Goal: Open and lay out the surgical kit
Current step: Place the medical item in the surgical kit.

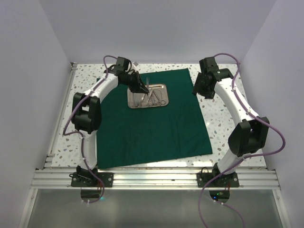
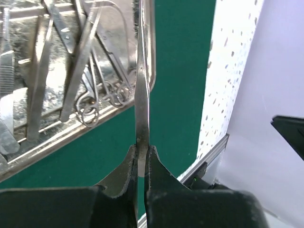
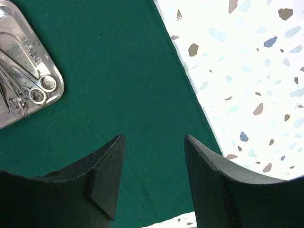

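The dark green cloth [image 1: 152, 128] of the surgical kit lies spread flat on the table. The shiny steel tray [image 1: 164, 102] sits on its far middle part and holds several slim instruments, among them ring-handled ones [image 2: 102, 97]. My left gripper [image 1: 144, 89] hovers over the tray's left side, shut on a slim flat silver instrument [image 2: 141, 85] that points away from the jaws above the tray [image 2: 57, 142]. My right gripper [image 1: 198, 88] stands open over the cloth's right edge [image 3: 118, 61], with nothing between its fingers [image 3: 107, 175]. In the right wrist view the tray [image 3: 58, 90] lies at the upper left.
Speckled white tabletop [image 1: 223, 128] shows to the right of the cloth and in a narrow strip along its left. Aluminium rails [image 1: 156, 178] frame the near edge and the left side. White walls enclose the table on three sides.
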`<state>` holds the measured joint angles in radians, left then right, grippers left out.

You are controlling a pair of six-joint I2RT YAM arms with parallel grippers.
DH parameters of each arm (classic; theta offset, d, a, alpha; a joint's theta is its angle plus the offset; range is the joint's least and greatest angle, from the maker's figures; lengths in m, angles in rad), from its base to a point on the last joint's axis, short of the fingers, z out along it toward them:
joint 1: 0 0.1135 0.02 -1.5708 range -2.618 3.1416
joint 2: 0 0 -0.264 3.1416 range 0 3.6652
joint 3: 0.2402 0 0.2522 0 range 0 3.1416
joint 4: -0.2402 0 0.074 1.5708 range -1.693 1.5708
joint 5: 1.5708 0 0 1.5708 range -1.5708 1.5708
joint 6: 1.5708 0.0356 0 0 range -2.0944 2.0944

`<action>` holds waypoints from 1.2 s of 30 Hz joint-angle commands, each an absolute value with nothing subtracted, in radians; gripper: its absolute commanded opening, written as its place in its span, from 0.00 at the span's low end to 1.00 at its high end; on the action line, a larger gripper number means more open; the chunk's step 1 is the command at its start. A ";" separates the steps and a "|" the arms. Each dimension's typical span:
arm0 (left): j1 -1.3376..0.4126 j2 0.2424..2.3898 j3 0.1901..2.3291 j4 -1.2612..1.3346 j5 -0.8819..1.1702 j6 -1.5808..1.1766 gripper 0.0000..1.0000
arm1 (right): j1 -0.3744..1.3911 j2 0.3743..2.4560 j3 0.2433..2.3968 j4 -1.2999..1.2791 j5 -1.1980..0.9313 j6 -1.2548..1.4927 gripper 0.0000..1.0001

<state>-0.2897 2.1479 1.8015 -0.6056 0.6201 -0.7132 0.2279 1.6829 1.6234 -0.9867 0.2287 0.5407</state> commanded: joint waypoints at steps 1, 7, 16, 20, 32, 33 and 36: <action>-0.295 2.040 1.786 -0.607 0.723 -0.652 0.00 | 0.222 1.660 1.660 -1.006 0.258 0.526 0.57; -0.325 1.812 1.484 -0.778 0.476 -0.430 0.00 | 0.222 1.652 1.661 -0.977 0.224 0.534 0.58; -0.475 1.531 1.100 -0.756 0.351 -0.518 0.00 | 0.232 1.658 1.694 -0.988 0.215 0.532 0.58; -0.520 1.546 1.123 -0.799 0.350 -0.601 0.00 | 0.230 1.649 1.660 -0.992 0.216 0.543 0.58; -0.594 1.680 1.210 -0.825 0.541 -0.781 0.85 | 0.230 1.644 1.549 -0.936 0.193 0.577 0.60; -0.594 1.692 1.245 -0.837 0.554 -0.781 0.93 | 0.232 1.643 1.549 -0.933 0.186 0.581 0.61; -0.592 1.722 1.390 -0.902 0.536 -0.772 1.00 | 0.248 1.649 1.581 -0.917 0.172 0.587 0.61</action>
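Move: The instrument is in my closed left fingers. I am taking it to bare green cloth about 28 cm back and 3 cm right of my left hand, some 12 cm lower. The tray's middle is 11 cm below that hand, 3 cm ahead and 1 cm right; the scissors' rings lie 2 cm back and 11 cm right. For my right hand, the bare spot is about 22 cm back, 30 cm left and 18 cm down. I draw my left hand quickly back about 24 cm, away from the tray and over the near part of the cloth, bowing some 6 cm left before returning and sinking a few centimetres. My wrist turns about 25 degrees so the fingers point more steeply down, then they open wide well above the cloth and let go of the instrument. My empty right hand ends about 2 cm lower. ##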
